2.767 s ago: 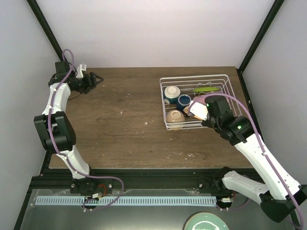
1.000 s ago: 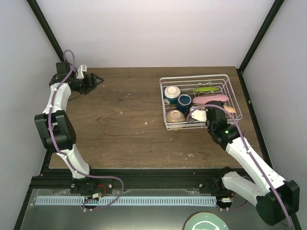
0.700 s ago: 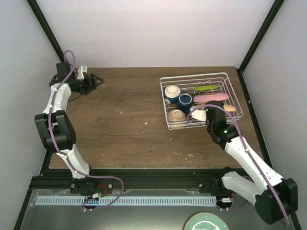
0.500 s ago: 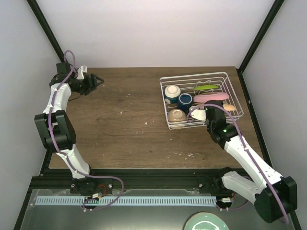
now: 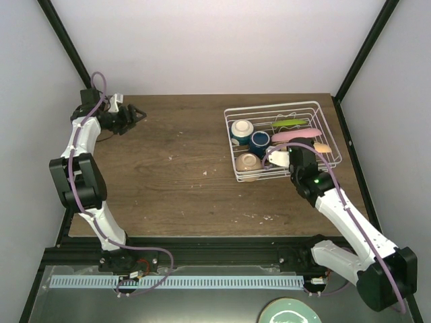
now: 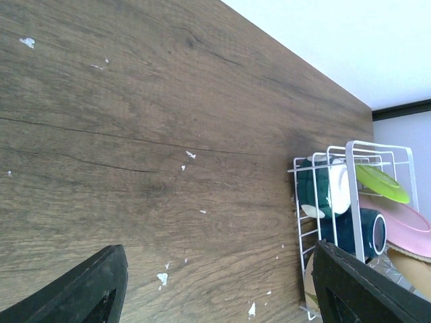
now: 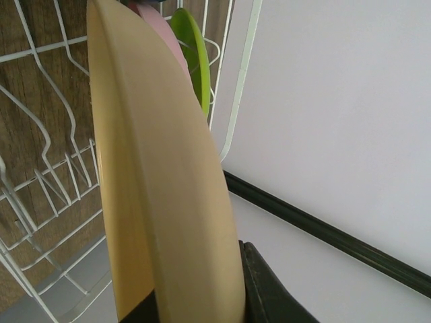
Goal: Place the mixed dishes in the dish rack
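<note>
The white wire dish rack [image 5: 314,113] stands at the table's back right. It holds a cream bowl, a dark green bowl with a cream base, the dark blue mug [image 5: 259,141], the lime green plate [image 5: 289,124] and the pink plate [image 5: 298,136], both on edge. My right gripper [image 5: 296,157] is shut on the peach-tan plate [image 5: 322,148], on edge just in front of the pink plate. In the right wrist view the peach-tan plate [image 7: 161,202] fills the frame, with pink [image 7: 156,20] and green [image 7: 192,54] behind. My left gripper [image 5: 138,114] is open and empty at the back left. I see no woven yellow plate.
A pale teal plate [image 5: 289,313] lies below the table's near edge. The left wrist view shows bare wood with white specks [image 6: 161,277] and the rack [image 6: 300,222] at its right. Black frame posts stand at both back corners.
My right gripper has moved a little farther back into the rack with the peach-tan plate, and the rack has shifted slightly. The left arm has barely moved.
</note>
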Available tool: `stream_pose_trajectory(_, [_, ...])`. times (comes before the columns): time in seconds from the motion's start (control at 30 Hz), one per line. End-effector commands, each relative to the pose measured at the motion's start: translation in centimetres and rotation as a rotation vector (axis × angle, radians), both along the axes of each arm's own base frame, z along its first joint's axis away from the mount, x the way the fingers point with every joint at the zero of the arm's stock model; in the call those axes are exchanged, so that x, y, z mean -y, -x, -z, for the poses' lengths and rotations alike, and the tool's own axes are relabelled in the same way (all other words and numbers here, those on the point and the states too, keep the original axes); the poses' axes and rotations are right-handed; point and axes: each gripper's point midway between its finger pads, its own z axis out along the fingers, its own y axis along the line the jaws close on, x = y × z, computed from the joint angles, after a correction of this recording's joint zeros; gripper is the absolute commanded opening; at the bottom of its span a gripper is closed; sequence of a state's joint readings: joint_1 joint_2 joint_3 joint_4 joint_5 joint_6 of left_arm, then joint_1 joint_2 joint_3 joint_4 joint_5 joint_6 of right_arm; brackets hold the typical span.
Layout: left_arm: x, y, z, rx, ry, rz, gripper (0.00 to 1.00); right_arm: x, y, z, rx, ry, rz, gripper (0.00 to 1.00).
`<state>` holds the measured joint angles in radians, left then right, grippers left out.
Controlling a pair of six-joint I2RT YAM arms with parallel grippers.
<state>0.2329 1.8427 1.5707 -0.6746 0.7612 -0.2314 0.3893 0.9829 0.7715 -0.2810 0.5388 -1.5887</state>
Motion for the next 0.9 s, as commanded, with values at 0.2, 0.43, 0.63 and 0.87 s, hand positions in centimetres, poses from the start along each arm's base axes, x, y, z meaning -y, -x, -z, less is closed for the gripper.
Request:
stream_pose_trajectory(0.2, [0.1,-0.7,0.3,-0.001,0.007,0.019,0.77,0.9,-0.1,1.8,0.059,0.021,0.015,0.01])
stream_pose_trajectory(0.43, [0.1,-0.8,0.2,-0.006,0.01,0.018,0.77,1.1,-0.3,3.8,0.065,0.035,0.014,0.01])
stream_pose_trajectory(0.63, [0.2,-0.6,0.5,-0.012,0.012,0.021,0.77,1.2,-0.2,5.5,0.033,0.001,0.016,0.11])
stream_pose_trajectory(0.87, [0.2,-0.7,0.7,-0.015,0.016,0.023,0.77,4.0,-0.5,6.6,0.036,-0.012,0.093,0.13])
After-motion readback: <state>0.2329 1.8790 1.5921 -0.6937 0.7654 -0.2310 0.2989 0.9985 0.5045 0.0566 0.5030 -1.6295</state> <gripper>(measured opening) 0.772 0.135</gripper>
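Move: The right gripper still holds the smooth tan plate on edge by its rim. Its place in the dish rack lies some 16 cm below the hand, about 1 cm ahead and 2 cm to its right. A scalloped plate stands roughly 3 cm ahead and 1 cm left, the pink plate about 6 cm ahead and 1 cm left. The blue mug sits 14 cm left and 4 cm ahead. From the left hand that rack place is some 56 cm right, 12 cm back and 12 cm lower. Lower the right gripper about 6 cm almost straight down, bringing the upright tan plate down into the rack behind the scalloped and pink plates. Near the bottom, ease it roughly 2 cm to the right while still descending. Keep the fingers shut on the rim and the wrist nearly as it is. ##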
